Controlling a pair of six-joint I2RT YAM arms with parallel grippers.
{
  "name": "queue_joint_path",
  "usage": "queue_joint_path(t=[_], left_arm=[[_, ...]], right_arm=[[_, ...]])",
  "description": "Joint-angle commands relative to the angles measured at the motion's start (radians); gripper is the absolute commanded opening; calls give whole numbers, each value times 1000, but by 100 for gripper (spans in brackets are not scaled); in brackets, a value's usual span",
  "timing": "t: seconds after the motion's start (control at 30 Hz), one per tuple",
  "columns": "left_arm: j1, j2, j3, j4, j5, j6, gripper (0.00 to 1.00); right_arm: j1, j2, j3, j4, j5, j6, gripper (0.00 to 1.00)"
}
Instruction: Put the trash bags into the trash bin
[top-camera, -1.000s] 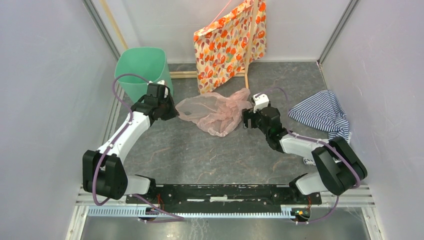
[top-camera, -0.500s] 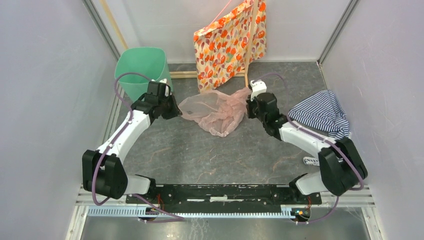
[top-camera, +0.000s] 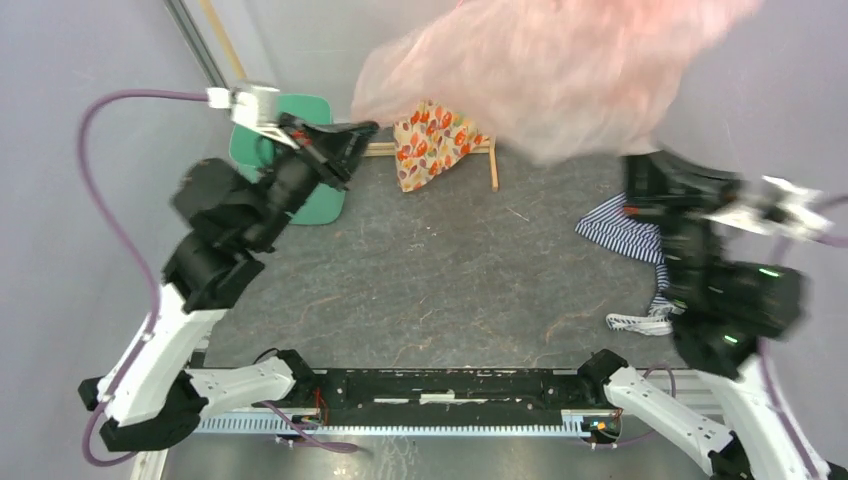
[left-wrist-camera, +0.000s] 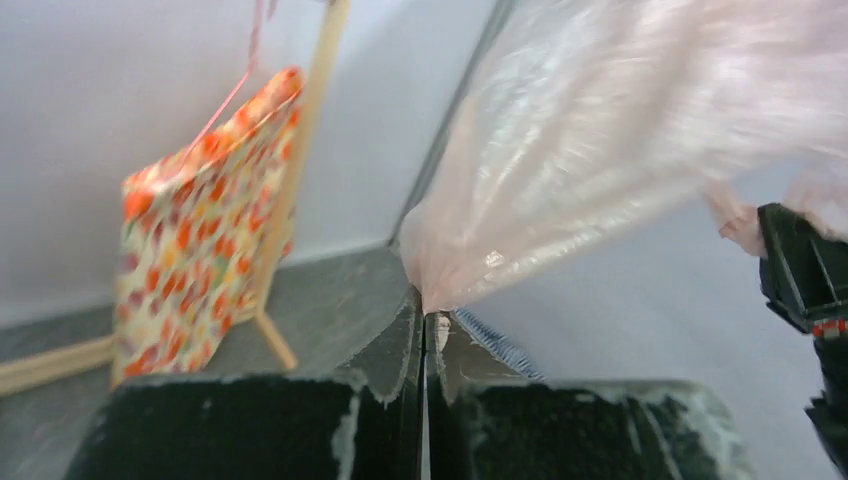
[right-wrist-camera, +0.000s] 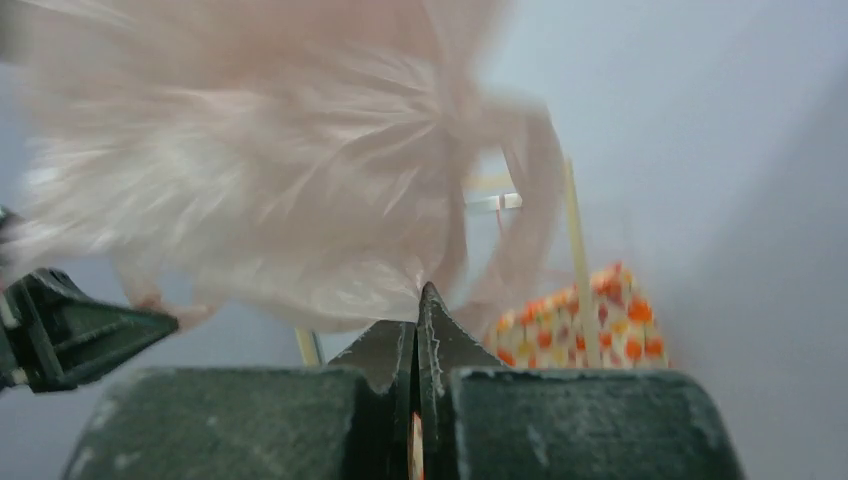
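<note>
A thin pink plastic trash bag (top-camera: 560, 70) is stretched high in the air between both grippers, blurred and close to the top camera. My left gripper (top-camera: 365, 130) is shut on its left corner, as the left wrist view (left-wrist-camera: 425, 305) shows. My right gripper (top-camera: 640, 160) is shut on the other end, as the right wrist view (right-wrist-camera: 420, 300) shows. The mint-green trash bin (top-camera: 318, 205) stands at the back left, mostly hidden behind my raised left arm. The pink bag fills the upper part of both wrist views (left-wrist-camera: 620, 130) (right-wrist-camera: 260, 190).
An orange floral bag (top-camera: 435, 145) leans on a wooden stand (top-camera: 492, 165) at the back. A blue-striped cloth (top-camera: 625, 225) lies on the floor at the right, with a patterned strap (top-camera: 640, 322) in front of it. Walls enclose both sides.
Both arms have risen sharply from the floor, lifting the pink bag up toward the camera and stretching it between them. The left arm now covers much of the bin.
</note>
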Motion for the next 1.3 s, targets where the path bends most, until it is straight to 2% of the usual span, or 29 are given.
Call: queue_joint_path(t=[0.0,0.03,0.1,0.17,0.27,0.4,0.53,0.67,0.87,1.07,1.17,1.27], left_arm=[[1,191,-375,-86,-188,37,2],[-11,207,-449,-87,-175,5,2],[-65,183,-600,-51,-176,-52,2],[-125,109,-652,-43,-193,-96,2],[-193,-2,-602,-93,-232,-119,2],[-220,-79,-456,-161,-262,-104,2],[-223,-87,-409,-166,-289,-90,2],[-223,-80,-445,-164,-332,-96,2],[-223,-113,-631,-141,-332,-194,2],[-222,-178,-746,-164,-340,-284,2],[-223,-145,-729,-206,-347,-291,2],[-223,-94,-644,-263,-371,-286,2]], right_arm=[[4,261,-558,-183,32,94,0],[24,297,-644,-185,24,114,0],[84,258,-744,-159,61,137,0],[113,173,-725,-195,85,148,0],[132,103,-521,-323,108,118,0],[145,106,-270,-443,145,71,0],[145,122,-217,-475,185,56,0],[145,133,-300,-471,162,90,0],[148,121,-592,-425,50,185,0],[196,60,-777,-425,5,261,0],[197,-21,-772,-488,56,285,0],[196,-36,-667,-589,108,287,1]])
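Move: The trash bag is already pinched between both raised hands: its middle is roughly 16 cm right, 6 cm ahead and 6 cm above the left hand, and about 13 cm left, 8 cm ahead and 3 cm above the right. The bin stands some 30 cm ahead, 17 cm left and 40 cm below the left hand; the striped cloth lies about 17 cm ahead, 24 cm right and 55 cm below the right hand. Both hands, still pinching the trash bag, whip down 40–50 cm toward the table, rebound over halfway, then plunge again. ##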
